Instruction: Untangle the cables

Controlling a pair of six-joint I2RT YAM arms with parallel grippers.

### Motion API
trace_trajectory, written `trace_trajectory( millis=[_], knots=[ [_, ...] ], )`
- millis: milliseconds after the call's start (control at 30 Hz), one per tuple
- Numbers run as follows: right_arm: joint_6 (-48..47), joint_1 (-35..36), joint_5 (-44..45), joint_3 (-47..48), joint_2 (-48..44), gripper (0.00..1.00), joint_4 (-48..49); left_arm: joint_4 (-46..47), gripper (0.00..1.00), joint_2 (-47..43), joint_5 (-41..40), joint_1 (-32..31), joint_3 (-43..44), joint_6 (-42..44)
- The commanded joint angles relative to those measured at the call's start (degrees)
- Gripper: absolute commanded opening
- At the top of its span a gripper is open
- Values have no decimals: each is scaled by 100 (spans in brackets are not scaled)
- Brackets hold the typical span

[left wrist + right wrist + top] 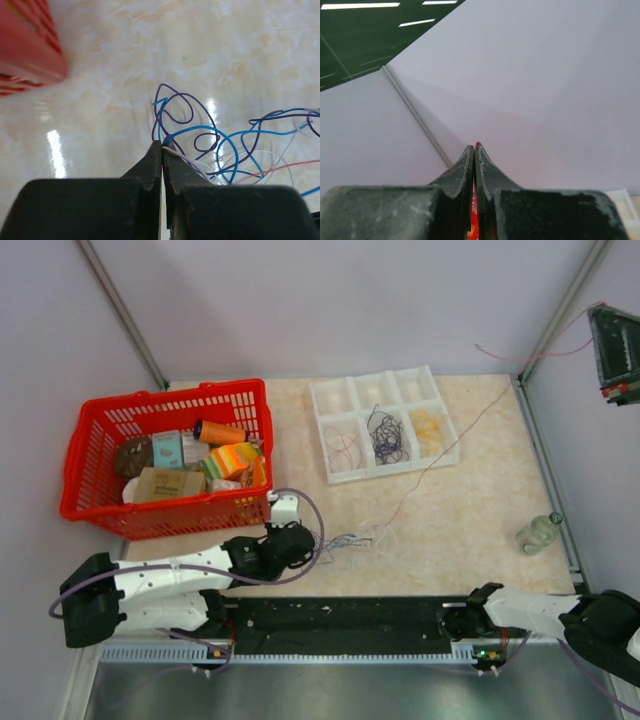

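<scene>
The cables (348, 542) lie as a loose tangle of thin blue, purple, pink and pale wires on the beige tabletop, just right of my left gripper (316, 540). In the left wrist view that gripper (162, 146) is shut, with a pale pink-white wire (186, 159) pinched at its tips. Blue and purple loops (210, 142) spread beyond and to the right. One long pink strand (450, 445) runs from the tangle toward the back right corner. My right gripper (452, 622) is shut, raised high above the tabletop; its wrist view (475, 146) faces the lavender wall.
A white compartment tray (390, 388) at the back holds sorted wires: pink-red (342, 445), dark purple-blue (386, 437) and pale yellow (430, 430). A red basket (95, 502) with boxes and spools stands left of the tangle. A small clear bottle (538, 532) lies by the right wall.
</scene>
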Motion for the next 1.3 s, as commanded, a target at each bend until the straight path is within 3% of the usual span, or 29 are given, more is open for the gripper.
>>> trace_trajectory(
  millis=[0, 133, 300, 467, 567, 667, 733, 833, 900, 1000, 1100, 1167, 1267],
  knots=[
    [-1325, 60, 770, 439, 270, 0, 712, -1178, 0, -544, -590, -14, -186, -1106],
    [-1467, 60, 770, 228, 226, 0, 952, -1977, 0, -993, -740, -22, -64, -1642],
    [-3345, 60, 2482, 605, 367, 0, 2143, -3787, 0, -1388, -1013, -13, 103, -3294],
    [-4226, 60, 2107, 438, 94, 0, 3815, -4852, 0, -1854, -1179, -22, 244, -4105],
    [-4456, 60, 2045, 517, 234, 0, 3958, -5127, 0, -2100, -1338, -22, 332, -4230],
    [-4088, 60, 1879, 247, 288, 0, 3476, -4434, 0, -2338, -1382, -22, 341, -3133],
    [-4226, 60, 2105, -157, 305, 0, 3570, -5104, 0, -2365, -1610, -22, 419, -3907],
    [-5874, 60, 2790, -196, 716, 0, 4911, -5923, 0, -2435, -1550, -14, 551, -4842],
    [-6547, 60, 2854, 479, 1112, 0, 5329, -6163, 0, -2575, -1488, -22, 639, -5073],
    [-5471, 60, 2328, 774, 1124, 0, 4305, -4667, 0, -3057, -1418, -22, 561, -3060],
    [-4004, 60, 1915, -777, 536, 0, 3679, -3013, 0, -3559, -892, -22, 245, -1456],
    [-3158, 60, 1685, -1841, 262, 0, 3485, -2220, 2, -3762, -592, -22, 34, -971],
    [-2402, 60, 1641, -2636, 226, 0, 2766, -1813, 50, -3736, -136, -22, 94, -355]
  ],
)
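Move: The left hand pinches the blue-purple tangle, bulk about 7 cm to its right and 4 below; bare table lies some 8 cm left, 5 down, the red basket's near corner 9 left, 5 ahead. The right hand, high up, holds the pink cable; its tray compartment is roughly 25 cm ahead, 23 left, 65 below, the cable's tail 4 ahead, 14 left, 66 below. The left hand, still pinching the blue-purple tangle, drags it left about 15 cm and slightly back, past the red basket's near corner, then lifts some 7 cm in all, comes back a little right and starts opening its fingers. Meanwhile the right hand keeps hold of the pink cable, swinging right and up, turning clockwise, then forward, left and down. ##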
